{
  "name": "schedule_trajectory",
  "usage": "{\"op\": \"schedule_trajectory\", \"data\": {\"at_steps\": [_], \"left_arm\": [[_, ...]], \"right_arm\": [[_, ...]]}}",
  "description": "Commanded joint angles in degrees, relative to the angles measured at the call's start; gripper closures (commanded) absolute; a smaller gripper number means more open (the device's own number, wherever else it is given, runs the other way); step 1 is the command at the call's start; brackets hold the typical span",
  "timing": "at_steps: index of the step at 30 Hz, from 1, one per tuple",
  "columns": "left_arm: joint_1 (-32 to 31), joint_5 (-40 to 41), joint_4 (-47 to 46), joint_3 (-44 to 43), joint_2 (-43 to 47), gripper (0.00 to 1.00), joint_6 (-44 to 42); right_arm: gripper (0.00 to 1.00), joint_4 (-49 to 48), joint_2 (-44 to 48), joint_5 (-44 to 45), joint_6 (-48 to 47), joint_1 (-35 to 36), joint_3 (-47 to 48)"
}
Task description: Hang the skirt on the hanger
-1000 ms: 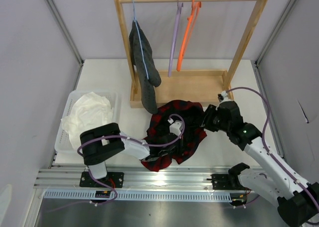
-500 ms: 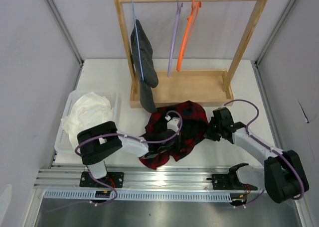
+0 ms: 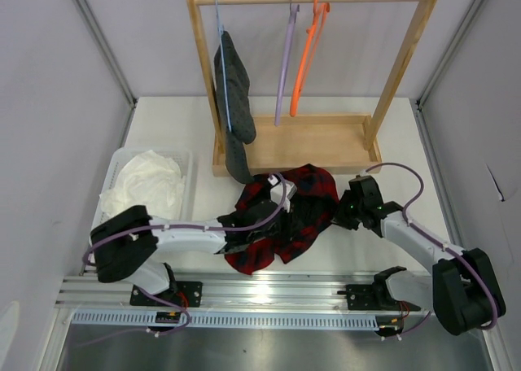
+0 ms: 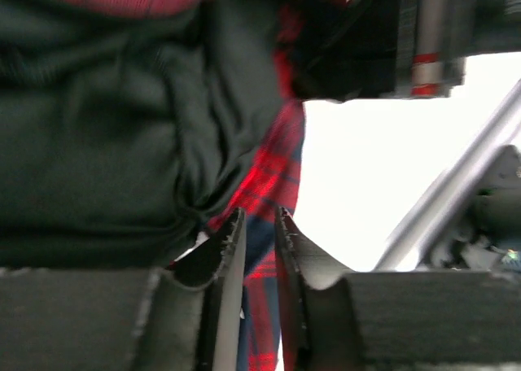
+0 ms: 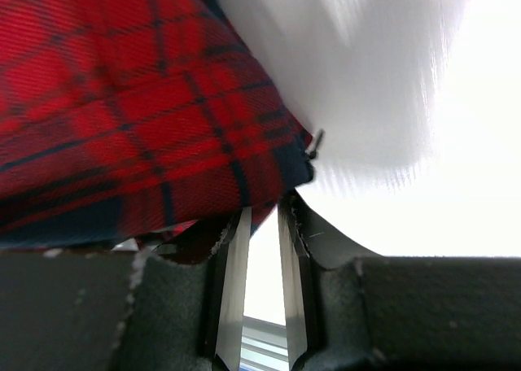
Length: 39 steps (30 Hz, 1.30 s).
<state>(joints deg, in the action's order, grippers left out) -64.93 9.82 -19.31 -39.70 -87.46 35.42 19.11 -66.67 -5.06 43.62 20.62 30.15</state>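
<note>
The red-and-black plaid skirt (image 3: 305, 194) lies crumpled on the white table in front of the rack. The pale lilac hanger (image 3: 285, 62) hangs empty from the wooden rail, far from both grippers. My left gripper (image 3: 262, 229) is raised over the skirt's near left part. In the left wrist view, the left gripper (image 4: 259, 216) has its jaws a narrow gap apart, and a strip of skirt (image 4: 269, 168) runs into that gap. My right gripper (image 3: 338, 212) is at the skirt's right edge. The right gripper (image 5: 262, 204) pinches the skirt (image 5: 122, 119) hem at its fingertips.
A wooden rack (image 3: 309, 147) stands behind the skirt. It carries a dark grey dotted garment (image 3: 234, 82) on a light blue hanger and an orange hanger (image 3: 308, 54). A white basket (image 3: 189, 161) with white cloth sits at the left. An aluminium rail (image 3: 260, 290) runs along the near edge.
The left arm has risen over the table and its jaws have parted. The right gripper dropped to the skirt's right edge and narrowed. The skirt shifted slightly and flattened.
</note>
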Motion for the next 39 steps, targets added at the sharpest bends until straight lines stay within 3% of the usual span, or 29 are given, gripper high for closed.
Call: {"op": "schedule_trajectory", "data": {"at_steps": [1, 9, 23, 28, 32, 39], "left_arm": [[0.41, -1.30, 3.66, -4.06, 6.68, 0.72, -5.97], [0.41, 1.42, 12.70, -8.36, 19.50, 0.63, -9.04], [1.11, 7.92, 22.56, -26.37, 24.97, 0.51, -15.73], [5.06, 12.84, 23.09, -32.80, 24.53, 0.49, -17.40], [14.18, 10.22, 24.84, -41.13, 22.51, 0.50, -16.61], [21.07, 6.09, 28.01, -60.74, 9.71, 0.47, -20.82]], "right_arm": [[0.75, -0.48, 2.69, -0.57, -0.99, -0.58, 2.28], [0.75, 2.85, 7.34, -1.18, -1.87, -2.08, 4.12], [0.76, 9.89, 13.85, -0.04, -2.83, -2.52, 8.78], [0.76, 10.85, 14.64, -0.83, -2.84, -2.52, 10.63], [0.76, 11.99, 15.87, -0.83, -3.18, -2.60, 12.38], [0.76, 11.56, 14.91, -1.62, -4.24, -2.69, 13.79]]}}
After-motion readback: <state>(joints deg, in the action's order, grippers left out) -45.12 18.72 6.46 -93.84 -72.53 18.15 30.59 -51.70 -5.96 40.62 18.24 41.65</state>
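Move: The purple hanger on the rack hangs about 26 cm ahead of the left hand, 5 cm to its left and 39 cm above. The orange hanger is level with it, some 4 cm to its right; the grey cloth hangs about 22 cm ahead of the hand, 16 cm left and 27 cm up. The skirt lies 5 cm ahead, 3 cm left and 7 cm below. From the right hand the purple hanger is some 21 cm ahead, 20 cm left, 44 cm up. Left hand climbs some 45 cm, finally forward-left towards the purple hanger, fingers opening; right rises 11 cm. ##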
